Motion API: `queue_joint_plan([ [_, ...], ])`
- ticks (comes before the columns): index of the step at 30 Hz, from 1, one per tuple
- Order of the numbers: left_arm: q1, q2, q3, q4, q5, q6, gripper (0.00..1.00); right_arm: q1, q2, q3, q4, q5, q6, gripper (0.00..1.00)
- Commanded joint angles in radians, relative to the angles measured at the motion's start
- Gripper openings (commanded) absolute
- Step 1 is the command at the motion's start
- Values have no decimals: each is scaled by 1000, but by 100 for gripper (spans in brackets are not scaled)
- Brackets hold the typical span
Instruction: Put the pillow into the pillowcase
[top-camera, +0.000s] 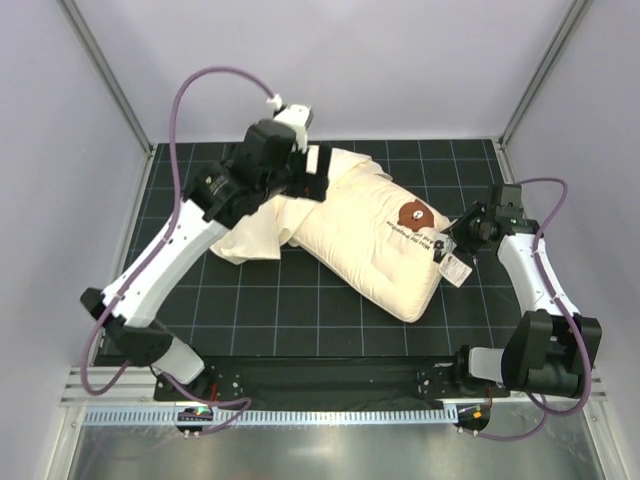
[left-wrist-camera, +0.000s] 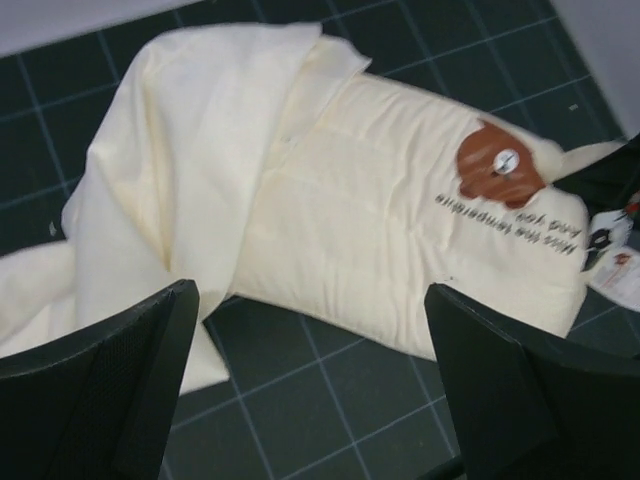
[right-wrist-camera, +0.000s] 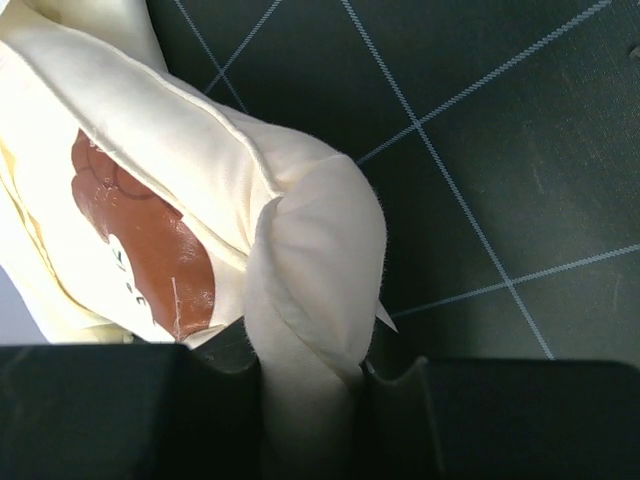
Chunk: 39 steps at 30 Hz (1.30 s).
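Observation:
The pillow (top-camera: 365, 245), thick and cream with a round brown logo (top-camera: 412, 214) and a white tag (top-camera: 455, 268), lies slanted across the black grid mat. The thin wrinkled pillowcase (top-camera: 250, 232) is bunched at its left end and drapes over that end (left-wrist-camera: 170, 150). My left gripper (left-wrist-camera: 310, 390) hovers open above the pillowcase at the pillow's (left-wrist-camera: 380, 250) left end, with nothing between its fingers (left-wrist-camera: 110, 390). My right gripper (right-wrist-camera: 310, 400) is shut on the pillow's right corner (right-wrist-camera: 315, 250), close to the logo (right-wrist-camera: 140, 230). In the top view it (top-camera: 452, 238) sits at the pillow's right end.
The black grid mat (top-camera: 280, 310) covers the table between white enclosure walls and metal posts. The left arm (top-camera: 170, 250) reaches diagonally over the mat's left side and hides part of the pillowcase. A metal rail (top-camera: 300, 415) runs along the near edge.

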Motion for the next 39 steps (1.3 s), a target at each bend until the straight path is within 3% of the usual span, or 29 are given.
queue_joint_plan([
  [1, 3, -97, -269, 23, -207, -92, 100, -8, 20, 66, 21, 61, -71, 4],
  [3, 3, -137, -474, 69, -245, -133, 100, -8, 37, 63, 38, 49, -75, 4],
  [6, 10, -145, -607, 85, -365, -164, 100, -9, 52, 62, 48, 35, -82, 4],
  [9, 48, -97, -639, 34, -425, -213, 100, -9, 68, 65, 56, 20, -80, 4],
  [17, 112, 88, -630, 22, -404, -239, 100, -9, 71, 63, 59, 24, -89, 4],
  [22, 177, 164, -634, 101, -178, -198, 96, -9, 71, 65, 62, 20, -88, 4],
  [23, 184, 167, -635, 110, -171, -195, 92, -9, 71, 65, 65, 20, -85, 4],
  [25, 204, 191, -615, 98, -195, -183, 72, -9, 69, 63, 70, 18, -83, 4],
  [26, 215, 203, -599, 83, -219, -179, 59, -9, 69, 60, 73, 15, -80, 4],
  [27, 226, 210, -587, 72, -257, -175, 31, -9, 69, 60, 74, 9, -82, 4],
  [30, 279, 201, -524, 51, -338, -164, 1, -8, 66, 60, 76, 7, -83, 4],
  [32, 332, 184, -478, 78, -318, -143, 0, -9, 63, 65, 71, 17, -85, 4],
  [35, 445, 255, -287, 92, -313, -104, 0, -9, 63, 67, 64, 20, -86, 4],
  [38, 584, 416, 114, 25, -299, -116, 0, -9, 63, 60, 76, 7, -74, 4],
  [39, 603, 532, 349, -19, -340, -133, 0, -9, 63, 62, 81, 4, -72, 4],
])
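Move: The pillowcase's bunched left end lies about 14 cm to the left hand's left, about 1 cm ahead and some 31 cm below. Its mouth is about 7 cm ahead and 3 cm right of that hand; the pillow's exposed middle is roughly 12 cm right and 2 cm back, both nearly 30 cm lower. From the right hand, the bunched end is some 44 cm left, 4 cm ahead and 5 cm lower. The left hand drops some 30 cm, swinging left, pinches the pillowcase's bunched end and lifts forward-left about 20 cm. ##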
